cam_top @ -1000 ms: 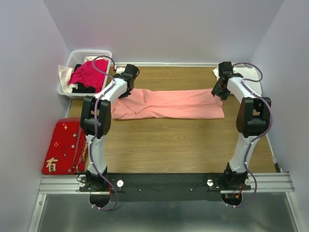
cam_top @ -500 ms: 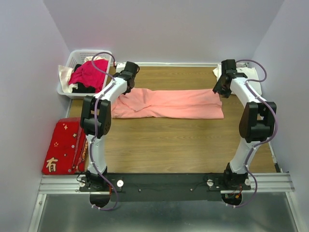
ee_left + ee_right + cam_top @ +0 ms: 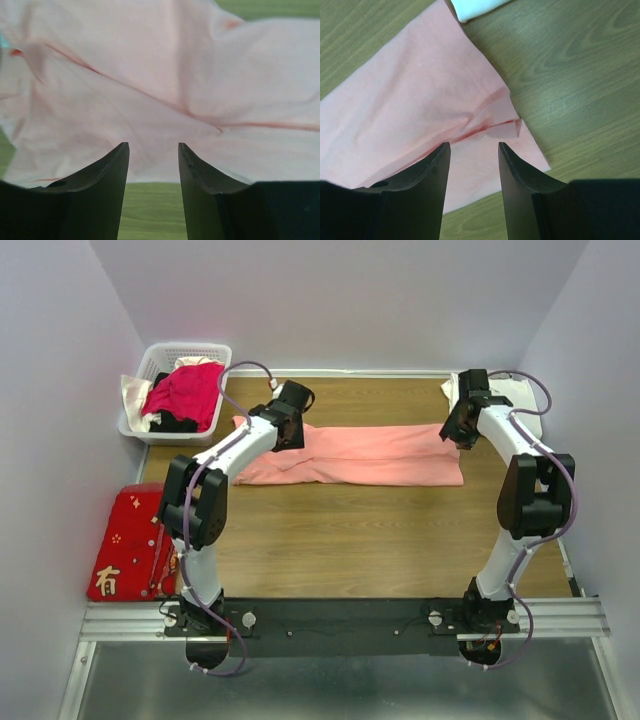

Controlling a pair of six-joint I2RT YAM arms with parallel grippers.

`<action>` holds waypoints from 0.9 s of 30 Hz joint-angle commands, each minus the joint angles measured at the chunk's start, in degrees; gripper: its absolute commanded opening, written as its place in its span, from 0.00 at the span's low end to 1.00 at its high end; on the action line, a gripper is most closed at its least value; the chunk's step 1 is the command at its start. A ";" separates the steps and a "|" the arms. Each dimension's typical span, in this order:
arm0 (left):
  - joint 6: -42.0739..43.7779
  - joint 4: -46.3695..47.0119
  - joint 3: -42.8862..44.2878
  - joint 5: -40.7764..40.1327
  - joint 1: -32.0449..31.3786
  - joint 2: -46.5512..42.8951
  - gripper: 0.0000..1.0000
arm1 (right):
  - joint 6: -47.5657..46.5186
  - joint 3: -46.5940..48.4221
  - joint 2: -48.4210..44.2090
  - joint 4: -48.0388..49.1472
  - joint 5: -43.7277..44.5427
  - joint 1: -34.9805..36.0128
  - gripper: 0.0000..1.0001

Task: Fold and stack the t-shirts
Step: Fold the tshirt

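A salmon-pink t-shirt (image 3: 370,454) lies folded into a long strip across the far half of the wooden table. My left gripper (image 3: 289,427) hovers open over the strip's left part, with creased pink cloth (image 3: 165,75) beneath it and nothing between the fingers (image 3: 153,147). My right gripper (image 3: 456,431) stands open over the strip's right end, where a small corner of cloth (image 3: 510,127) is turned up; nothing sits between its fingers (image 3: 474,146). A white t-shirt (image 3: 522,398) lies at the back right, partly hidden by the right arm, and shows as a white edge (image 3: 475,7) in the right wrist view.
A white basket (image 3: 190,346) holding a magenta cloth (image 3: 186,390) and other clothes stands at the back left. A flat red cloth with gold characters (image 3: 125,540) lies at the left front. Walls close in the table on three sides.
My left gripper has opened, let go of the pink shirt's left end and moved right over the strip. The right gripper has hardly moved and stays open.
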 commanded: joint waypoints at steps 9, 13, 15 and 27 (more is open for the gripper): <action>-3.97 0.75 -3.43 4.86 -2.60 1.86 0.50 | 0.35 -2.00 -2.12 0.14 -1.33 -0.27 0.52; -4.93 -1.18 -2.91 2.93 -2.60 2.56 0.51 | 0.43 -2.08 -2.30 0.14 -1.25 -0.27 0.51; -5.28 -2.06 -2.82 1.96 -2.51 3.00 0.51 | 0.70 -2.17 -2.30 0.14 -1.24 -0.18 0.51; -6.26 -3.83 -3.43 -0.42 -2.51 4.76 0.47 | 0.78 -2.70 -2.21 0.14 -1.25 -0.27 0.51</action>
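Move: The folded corner of the t-shirt's sleeve layer, near the shirt's near edge, lies about 5 cm back, 1 cm to the right and 7 cm below my open left hand. The pointed end of that fold is some 7 cm to the right of the corner and 3 cm farther out. The laundry basket stands about 13 cm ahead of my left hand and 22 cm to its left. From my right hand the corner lies roughly 35 cm left, 6 cm back and 6 cm down. I bring my left hand down about 5 cm and back nearly 4 cm over the t-shirt towards the folded corner. At first I swing quickly back and some 3 cm to the right as I sink, then ease down more slowly, coming 2 cm back to the left. The fingers stay half open and tip about 10 degrees further down, ending close over the corner; contact can't be seen. ##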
